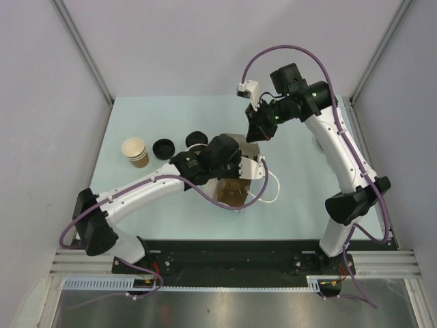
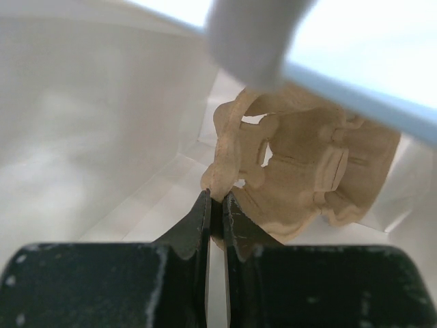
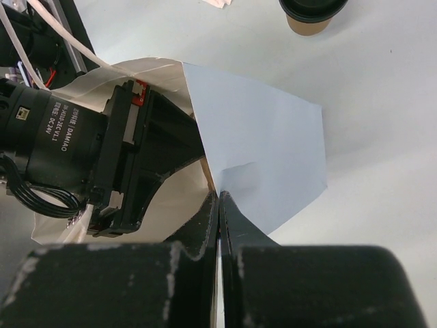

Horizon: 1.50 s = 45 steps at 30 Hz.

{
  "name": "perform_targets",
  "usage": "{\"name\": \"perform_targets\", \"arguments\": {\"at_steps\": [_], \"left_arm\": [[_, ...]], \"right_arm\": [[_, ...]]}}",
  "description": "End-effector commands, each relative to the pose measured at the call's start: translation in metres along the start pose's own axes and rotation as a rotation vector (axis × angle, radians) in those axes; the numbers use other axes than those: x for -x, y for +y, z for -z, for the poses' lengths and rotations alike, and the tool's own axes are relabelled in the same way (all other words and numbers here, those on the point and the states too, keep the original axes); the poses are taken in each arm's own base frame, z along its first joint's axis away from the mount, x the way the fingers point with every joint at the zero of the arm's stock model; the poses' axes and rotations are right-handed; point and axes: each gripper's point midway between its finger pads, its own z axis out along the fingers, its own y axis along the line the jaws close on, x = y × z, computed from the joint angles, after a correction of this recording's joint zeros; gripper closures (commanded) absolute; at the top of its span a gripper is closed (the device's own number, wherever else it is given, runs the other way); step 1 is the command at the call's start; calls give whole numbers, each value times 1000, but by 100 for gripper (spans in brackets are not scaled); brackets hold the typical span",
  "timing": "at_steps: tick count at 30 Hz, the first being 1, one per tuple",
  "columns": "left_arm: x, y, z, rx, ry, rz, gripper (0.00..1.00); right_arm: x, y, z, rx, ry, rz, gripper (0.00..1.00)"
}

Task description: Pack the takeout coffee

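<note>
The takeout coffee (image 1: 196, 139), a brown cup under a black lid, stands on the table left of the white paper bag (image 1: 254, 171); the right wrist view catches it at the top edge (image 3: 311, 12). My left gripper (image 2: 217, 198) reaches inside the bag and is shut on the rim of a tan pulp cup carrier (image 2: 307, 171), which shows brown in the bag's mouth (image 1: 232, 193). My right gripper (image 3: 218, 195) is shut on the bag's upper edge (image 3: 266, 150), holding that wall up beside the left wrist (image 3: 68, 157).
A stack of unlidded tan cups (image 1: 135, 152) and a loose black lid (image 1: 163, 147) sit left of the lidded cup. The bag's white handles (image 1: 273, 188) trail to the right. Grey walls close in the table on three sides.
</note>
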Motion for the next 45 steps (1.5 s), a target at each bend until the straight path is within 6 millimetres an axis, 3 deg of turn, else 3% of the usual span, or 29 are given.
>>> {"name": "perform_targets", "arguments": {"at_steps": [1,12,15,17,18,21,27,31,37,45], "left_arm": [[7,3,3,-28,-19,22,100],[-5,-5,-3,-113,54,54,100],[-7,-6,-5,-125,70,62,95],[-6,-2,-5,-115,65,78,83],[-5,2,-3,-98,61,83,69],[2,16,2,-45,33,87,53],[26,44,19,43,-41,123,42],[41,63,35,107,-102,137,39],[51,66,52,115,-156,121,38],[70,69,87,111,-262,149,37]], "right_arm": [[-13,17,7,67,54,-52,100],[-13,17,8,67,52,-52,100],[-13,17,9,68,51,-53,100],[-14,17,8,69,53,-54,100],[-14,16,8,68,54,-56,100],[-14,16,8,69,54,-56,100],[-16,15,7,70,60,-59,100],[-16,13,6,65,61,-63,100],[-19,8,7,56,67,-80,100],[-36,-27,6,21,91,-206,100]]}}
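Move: The left hand is down in the bag with its tips still shut on the brown cup carrier, whose middle is about 4 cm back, 2 cm right and 5 cm below; the bag's floor centres some 4 cm back, 1 cm right and 12 cm down. The nearest black-lidded cup is roughly 12 cm ahead, 14 cm left and 9 cm lower. From the right hand, pinching the bag's rim, the carrier lies about 6 cm back, 3 cm left and 15 cm down. Down first, by only about 1 cm with a slight tilt, the left hand lowers the held carrier deeper into the bag; its fingers then open well apart and let go, and the hand climbs nearly 9 cm away from the carrier towards the bag's mouth, rolling its left side down. The right fingers keep the rim pinched, shifting it some 2.5 cm forward and right only at the end. ##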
